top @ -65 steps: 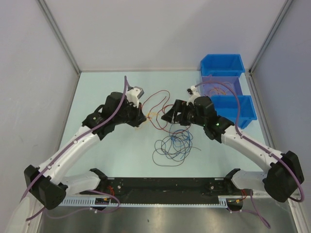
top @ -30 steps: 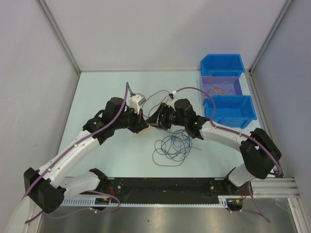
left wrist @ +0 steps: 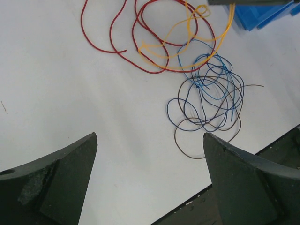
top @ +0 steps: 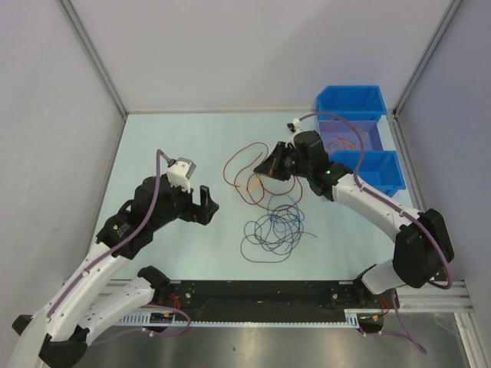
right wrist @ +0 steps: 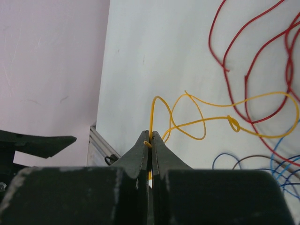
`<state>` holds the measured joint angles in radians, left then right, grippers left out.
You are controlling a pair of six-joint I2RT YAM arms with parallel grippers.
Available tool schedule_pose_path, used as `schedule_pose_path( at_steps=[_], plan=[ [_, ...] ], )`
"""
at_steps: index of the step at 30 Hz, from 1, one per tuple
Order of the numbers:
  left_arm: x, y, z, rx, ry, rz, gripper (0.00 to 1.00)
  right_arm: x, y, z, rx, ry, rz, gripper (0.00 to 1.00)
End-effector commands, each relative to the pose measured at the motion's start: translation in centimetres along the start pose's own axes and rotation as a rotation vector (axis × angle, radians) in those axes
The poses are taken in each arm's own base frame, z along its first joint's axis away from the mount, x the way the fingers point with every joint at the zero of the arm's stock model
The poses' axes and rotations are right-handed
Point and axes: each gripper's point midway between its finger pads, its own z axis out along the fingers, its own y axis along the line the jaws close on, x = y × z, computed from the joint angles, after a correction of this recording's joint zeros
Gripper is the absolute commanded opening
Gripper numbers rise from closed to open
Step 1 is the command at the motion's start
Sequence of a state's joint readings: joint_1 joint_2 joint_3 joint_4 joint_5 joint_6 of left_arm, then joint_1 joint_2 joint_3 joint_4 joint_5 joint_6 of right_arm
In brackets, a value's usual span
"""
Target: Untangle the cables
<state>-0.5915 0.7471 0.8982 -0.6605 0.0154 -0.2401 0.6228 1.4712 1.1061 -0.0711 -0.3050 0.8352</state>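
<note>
The cables lie mid-table. A dark red cable (top: 228, 161) loops at the far side, and an orange cable (top: 249, 184) crosses it. A blue and black tangle (top: 275, 228) sits nearer the arm bases. My right gripper (top: 268, 167) is shut on one end of the orange cable (right wrist: 201, 119), the wire pinched at the tips of the right gripper (right wrist: 151, 137). The rest of that cable trails in loops over the red cable (right wrist: 248, 70). My left gripper (top: 209, 203) hangs open and empty left of the cables. The left wrist view has the left gripper (left wrist: 150, 136) above bare table, with the red cable (left wrist: 140, 47) and the blue tangle (left wrist: 211, 93) beyond it.
Two blue bins (top: 351, 100) (top: 376, 175) stand at the far right, with a purple-tinted bin (top: 374, 130) holding thin wires between them. The black base rail (top: 261, 295) runs along the near edge. Grey walls close in the table on the left, far and right sides.
My left gripper opened, let go of the cables and drew back to the left and nearer. My right gripper shut on the orange cable and moved toward the far right.
</note>
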Motion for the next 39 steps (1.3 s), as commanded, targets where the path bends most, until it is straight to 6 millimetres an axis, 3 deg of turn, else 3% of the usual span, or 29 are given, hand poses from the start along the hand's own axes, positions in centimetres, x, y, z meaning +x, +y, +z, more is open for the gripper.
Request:
schedule_pose_path(
  at_steps=[1, 8, 18, 19, 21, 39],
  plan=[
    [0.3, 0.9, -0.1, -0.051, -0.035, -0.065, 1.0, -4.2, 0.5, -2.3, 0.034, -0.096, -0.074, 0.0],
    [0.9, 0.5, -0.1, -0.024, -0.041, -0.077, 1.0, -11.2, -1.6, -5.5, 0.124, -0.234, -0.094, 0.0],
    [0.8, 0.8, 0.0, -0.035, -0.064, -0.076, 1.0, -18.8, -5.3, -10.1, 0.284, -0.376, -0.112, 0.0],
    [0.7, 0.8, -0.1, -0.034, -0.067, -0.077, 1.0, -19.6, -4.8, -10.6, 0.285, -0.397, -0.124, 0.0],
    [0.9, 0.9, 0.0, -0.035, -0.063, -0.076, 1.0, -20.6, -5.8, -11.1, 0.33, -0.411, -0.128, 0.0],
    [0.5, 1.2, -0.3, -0.05, -0.088, -0.084, 1.0, -29.0, -8.9, -15.1, 0.464, -0.564, -0.14, 0.0]
  ],
)
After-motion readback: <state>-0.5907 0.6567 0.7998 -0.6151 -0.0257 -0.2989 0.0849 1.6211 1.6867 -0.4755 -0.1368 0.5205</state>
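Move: The right hand holds the orange cable, and the purple bin it is bound for lies roughly 27 cm farther out, 35 cm to its right and 20 cm below. The near blue bin stands about 10 cm ahead and 37 cm to the right; the far blue bin, some 44 cm ahead and 37 cm to the right. The red cable is about 15 cm ahead and 2 cm to the right, 25 cm below. From the left hand, the purple bin lies about 37 cm ahead and 54 cm to the right, 21 cm below. Keeping its shut fingers pinched on the orange cable, the right hand swings it rightward some 24 cm and forward about 17 cm, away from the red cable and towards the purple bin, carrying its loops dangling. It climbs roughly 10 cm on the way, levelling off for the last stretch, while the wrist turns clockwise some 30 degrees so the fingers come round to point more forward, and tips them up a little. ##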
